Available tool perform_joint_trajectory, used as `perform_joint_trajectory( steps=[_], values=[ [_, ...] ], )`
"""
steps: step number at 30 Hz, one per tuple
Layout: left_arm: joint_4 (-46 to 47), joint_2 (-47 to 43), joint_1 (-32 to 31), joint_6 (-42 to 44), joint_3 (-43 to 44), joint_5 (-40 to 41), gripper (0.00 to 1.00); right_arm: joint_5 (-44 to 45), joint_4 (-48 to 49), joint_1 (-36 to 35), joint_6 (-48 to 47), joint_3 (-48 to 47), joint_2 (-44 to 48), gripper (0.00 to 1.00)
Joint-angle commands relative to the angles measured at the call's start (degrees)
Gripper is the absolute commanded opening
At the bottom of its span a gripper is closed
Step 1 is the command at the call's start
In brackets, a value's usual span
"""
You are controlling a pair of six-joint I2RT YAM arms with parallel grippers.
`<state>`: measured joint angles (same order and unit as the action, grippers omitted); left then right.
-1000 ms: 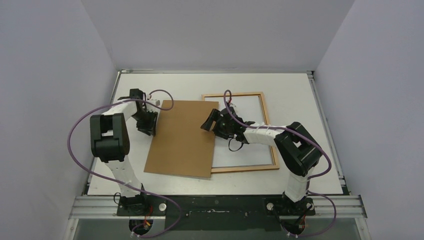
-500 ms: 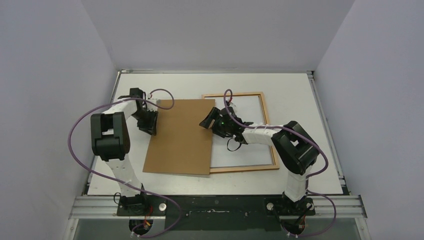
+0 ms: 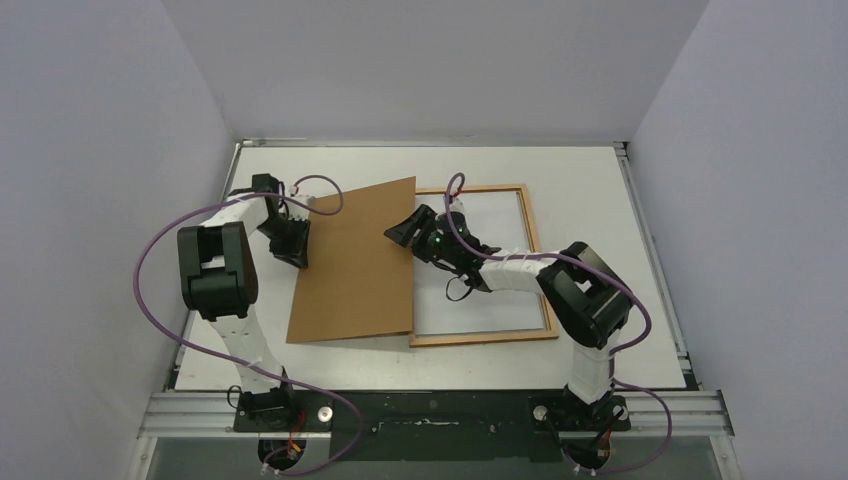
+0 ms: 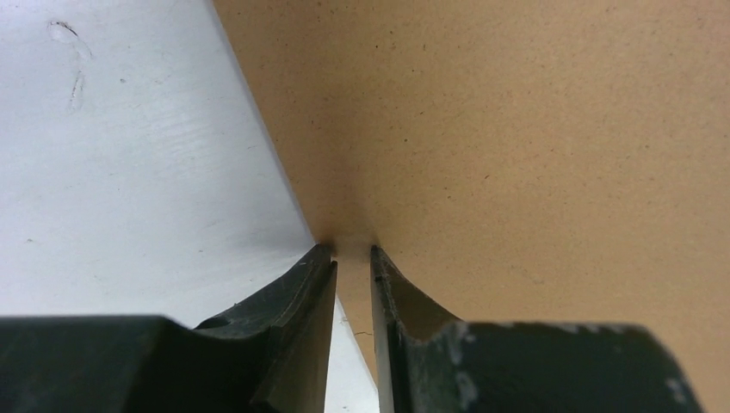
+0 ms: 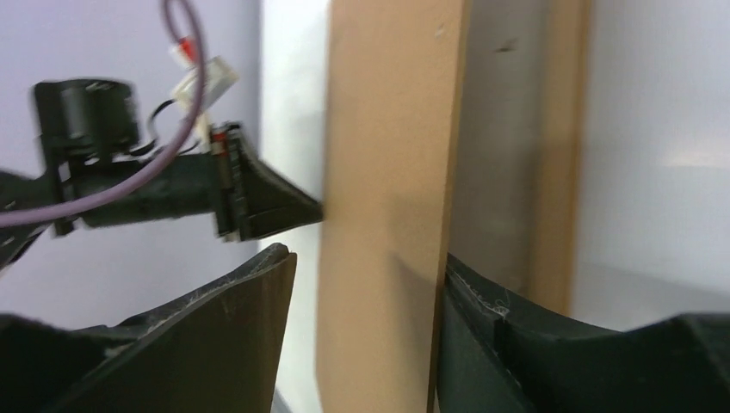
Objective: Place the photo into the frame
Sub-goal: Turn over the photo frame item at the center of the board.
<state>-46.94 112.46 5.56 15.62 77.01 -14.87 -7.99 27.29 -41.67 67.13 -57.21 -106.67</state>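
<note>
The reddish-brown wooden frame [image 3: 486, 338] lies flat right of centre, and the area inside it looks plain white. I cannot tell whether that white is the photo's back or the table. A plain brown fibreboard backing sheet [image 3: 355, 265] stands tilted, its right edge raised over the frame's left rail. My right gripper [image 3: 403, 226] straddles that raised edge. In the right wrist view its jaws [image 5: 363, 255] are open around the sheet [image 5: 387, 129]: one finger touches it, the other stands apart. My left gripper [image 3: 297, 248] rests its tips on the sheet's left edge [image 4: 516, 129], jaws [image 4: 353, 254] narrowly open.
The white table [image 3: 600, 200] is walled on three sides. Purple cables loop off both arms. The left arm's fingers [image 5: 267, 206] show beyond the sheet in the right wrist view, and the frame's rail [image 5: 559, 155] runs behind the sheet.
The sheet's right edge has risen and swung left, uncovering more of the frame. My right gripper went up and left with it, its jaws narrowing. The left gripper shifted slightly left.
</note>
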Motion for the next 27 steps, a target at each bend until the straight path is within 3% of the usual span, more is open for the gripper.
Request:
perform_joint_trajectory(
  steps=[1,5,10,16,20,23,27],
  values=[
    [1.52,5.07,-1.79,0.75,-2.51,-6.61,0.21,-9.69,18.69,-4.72,4.27,-2.73,-1.0,0.54],
    [1.19,4.75,-1.38,1.08,-2.52,-6.91,0.2,-10.16,16.03,-5.44,3.08,-4.8,-1.75,0.5],
    [-0.67,2.87,-0.34,1.26,-1.57,-7.82,0.21,-7.38,7.49,-5.66,-1.39,-6.07,0.87,0.22],
    [-8.67,-3.71,1.8,1.39,4.32,-10.95,0.55,-2.47,-6.56,-5.31,-10.3,-11.81,6.2,0.05],
    [-14.08,-8.35,3.72,1.86,8.92,-13.99,1.0,-1.27,-16.05,-5.04,-17.21,-19.16,7.78,0.05],
    [-17.98,-10.16,4.57,3.09,11.79,-15.17,0.96,-0.65,-20.48,-4.96,-20.16,-22.16,8.22,0.05],
    [-16.1,-11.3,4.91,3.45,8.04,-14.37,0.97,-1.89,-20.18,-5.18,-20.3,-21.89,7.98,0.05]
  ],
)
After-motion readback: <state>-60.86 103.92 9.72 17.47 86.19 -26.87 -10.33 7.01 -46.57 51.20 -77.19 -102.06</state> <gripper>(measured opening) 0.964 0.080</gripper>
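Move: Between the right hand's half-open fingers is the raised right edge of the brown backing board; the board's middle lies about 10 cm left of that hand, 5 cm back and 6 cm below. The wooden frame, with the white sheet lying inside it, has its middle some 16 cm to the right hand's right, 6 cm back and 12 cm below. From the left hand, whose fingertips are at the board's low left edge, the board's middle is about 11 cm right, level fore and aft, and 5 cm higher. Closing its fingers on the board's raised right edge after a short push left, back and up, the right hand pinches it and then lifts, about 11 cm up and 5 cm left in all, the fingers tipping up some 15 degrees. Late on, the left hand opens wide and comes off the low left edge, rising about 10 cm and tilting slightly. ##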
